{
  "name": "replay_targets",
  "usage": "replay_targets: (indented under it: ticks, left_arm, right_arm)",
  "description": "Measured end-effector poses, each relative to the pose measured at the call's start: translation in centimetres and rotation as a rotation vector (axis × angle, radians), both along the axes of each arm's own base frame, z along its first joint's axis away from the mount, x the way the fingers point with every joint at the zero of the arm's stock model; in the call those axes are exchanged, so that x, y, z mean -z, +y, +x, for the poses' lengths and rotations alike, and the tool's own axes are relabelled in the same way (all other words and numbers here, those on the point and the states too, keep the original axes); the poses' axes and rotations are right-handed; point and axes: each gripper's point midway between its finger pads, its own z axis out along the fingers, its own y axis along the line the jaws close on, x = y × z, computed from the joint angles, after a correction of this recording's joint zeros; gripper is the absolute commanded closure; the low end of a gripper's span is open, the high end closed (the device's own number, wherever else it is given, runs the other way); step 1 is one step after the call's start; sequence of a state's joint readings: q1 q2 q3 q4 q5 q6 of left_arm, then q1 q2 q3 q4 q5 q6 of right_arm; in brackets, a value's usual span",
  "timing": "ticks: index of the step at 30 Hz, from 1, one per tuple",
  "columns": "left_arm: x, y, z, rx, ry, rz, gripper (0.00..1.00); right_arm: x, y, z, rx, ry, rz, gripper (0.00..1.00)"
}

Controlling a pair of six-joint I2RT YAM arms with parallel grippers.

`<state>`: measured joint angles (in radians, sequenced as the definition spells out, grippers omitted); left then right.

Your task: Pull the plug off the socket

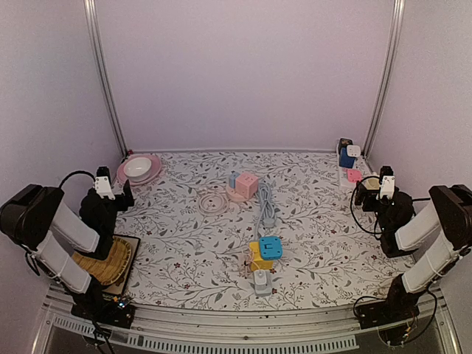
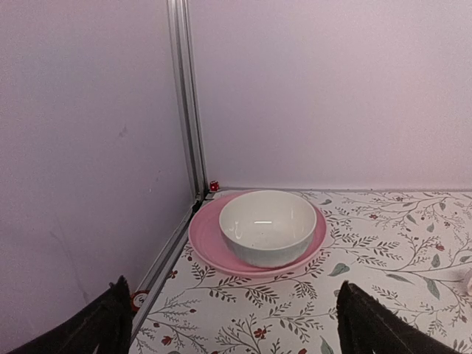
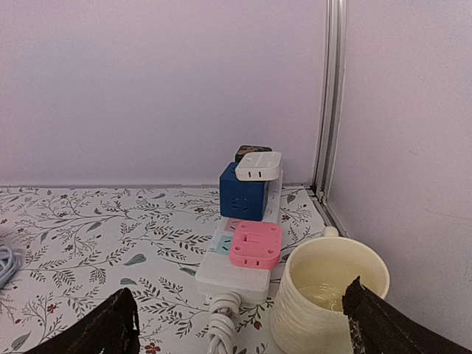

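Observation:
A white power strip [image 3: 234,274] lies at the back right; it also shows in the top view [image 1: 344,177]. A pink adapter [image 3: 256,245], a blue cube socket [image 3: 243,196] and a white plug [image 3: 259,166] on top of the cube sit on it. My right gripper [image 3: 240,333] is open and empty, just short of the strip's near end; in the top view it [image 1: 364,193] is at the right edge. My left gripper [image 2: 243,332] is open and empty, facing the bowl [image 2: 267,225]; in the top view it [image 1: 124,195] is at the far left.
A cream cup [image 3: 332,302] stands right of the strip's near end. A white bowl sits on a pink plate [image 2: 210,247] in the back left corner. Mid-table are a pink-and-blue cube [image 1: 243,184], a coiled cable [image 1: 265,203], a yellow-and-blue cube [image 1: 264,252], a white adapter [image 1: 262,282]. A woven basket [image 1: 103,262] lies near left.

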<state>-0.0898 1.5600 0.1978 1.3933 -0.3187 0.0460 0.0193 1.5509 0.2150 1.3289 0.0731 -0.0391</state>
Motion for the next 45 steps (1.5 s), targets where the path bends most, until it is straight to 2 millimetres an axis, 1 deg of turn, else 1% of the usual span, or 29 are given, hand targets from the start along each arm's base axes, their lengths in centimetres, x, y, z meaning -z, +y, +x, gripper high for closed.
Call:
replay_targets:
  ticks: [18,21,22,24,25,28,30,31,32,33,34,35,36,37,38,39,41,43,45]
  left_arm:
    - [0.0,0.0,0.0,0.000,0.000,0.000,0.03]
    - [-0.2,-0.2,0.0,0.013,-0.002,0.010,0.03]
    - [-0.5,-0.6,-0.1,0.030,0.001,0.018,0.03]
    - [-2.0,-1.4,-0.3,0.067,-0.020,0.032,0.03]
    - [-3.2,-2.3,-0.3,0.103,-0.028,0.033,0.03]
    - [-8.2,-4.7,0.4,0.194,-0.069,-0.003,0.03]
    - [-12.4,-6.8,0.8,0.259,-0.095,-0.044,0.03]
    - [-14.7,-8.3,0.7,0.306,-0.107,-0.074,0.03]
    - [-16.4,-9.3,0.4,0.341,-0.123,-0.091,0.03]
    - [-17.9,-10.7,0.0,0.405,-0.119,-0.096,0.03]
    - [-19.3,-11.8,-0.4,0.463,-0.117,-0.106,0.03]
    - [-20.2,-12.5,-0.7,0.503,-0.116,-0.111,0.03]
    - [-21.0,-13.1,-1.0,0.539,-0.109,-0.125,0.03]
    - [-21.6,-13.2,-1.2,0.549,-0.100,-0.152,0.03]
    - [-21.9,-13.0,-1.3,0.543,-0.090,-0.185,0.03]
    - [-22.0,-12.5,-1.3,0.520,-0.073,-0.235,0.03]
    - [-21.5,-11.4,-1.4,0.486,-0.041,-0.310,0.03]
    - [-20.6,-10.1,-1.2,0.452,-0.007,-0.375,0.03]
    - [-19.7,-9.4,-0.9,0.424,0.026,-0.440,0.03]
  right_arm:
    - [0.0,0.0,0.0,-0.001,-0.002,-0.001,0.01]
    - [-0.6,0.0,-0.3,0.002,-0.008,-0.003,0.01]
    - [-1.5,-0.1,-0.6,0.008,-0.020,-0.003,0.01]
    - [-3.4,-0.2,-0.9,0.018,-0.049,0.008,0.01]
    - [-4.7,-0.3,-0.9,0.023,-0.058,0.030,0.01]
    - [-10.6,0.1,-0.5,-0.002,-0.127,0.118,0.01]
    - [-13.9,0.7,-0.5,-0.044,-0.150,0.161,0.01]
    - [-15.5,1.1,-0.4,-0.071,-0.153,0.181,0.01]
    - [-16.9,1.5,-0.4,-0.092,-0.151,0.196,0.01]
    - [-18.0,1.9,-0.3,-0.114,-0.144,0.206,0.01]
    - [-18.9,2.1,-0.2,-0.130,-0.132,0.218,0.01]
    - [-19.3,2.3,-0.1,-0.134,-0.112,0.231,0.01]
    - [-19.4,2.2,0.0,-0.130,-0.092,0.245,0.01]
    - [-19.1,2.0,0.1,-0.112,-0.057,0.270,0.01]
    - [-18.5,1.6,0.2,-0.086,-0.023,0.303,0.01]
    - [-17.4,1.2,0.2,-0.057,0.022,0.345,0.01]
    - [-15.3,0.7,0.0,-0.018,0.100,0.407,0.01]
    - [-13.6,0.4,-0.2,0.007,0.155,0.452,0.01]
    - [-12.3,0.3,-0.4,0.022,0.194,0.487,0.01]
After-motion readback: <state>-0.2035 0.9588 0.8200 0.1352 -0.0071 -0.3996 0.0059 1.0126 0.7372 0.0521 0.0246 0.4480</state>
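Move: The blue plug, on a yellow socket near the table's front middle, lies about 36 cm left of the right hand, 16 back and 9 below. From the left hand it is about 50 cm right, 16 back and 9 below. From the right hand, the small white socket is some 25 cm back and 38 left, the grey cord bundle 13 ahead and 35 left, and the pink block 22 ahead and 42 left. The plugs and sockets stay untouched as both open, empty hands lift clear after a wait. The left swings up and right, ending about 20 cm higher, rolling right side up and turning clockwise some 25 degrees; it eases a little back left and down late on. The right climbs almost 20 cm, then sinks 7, rolling left side up and finally tipping down slightly. ##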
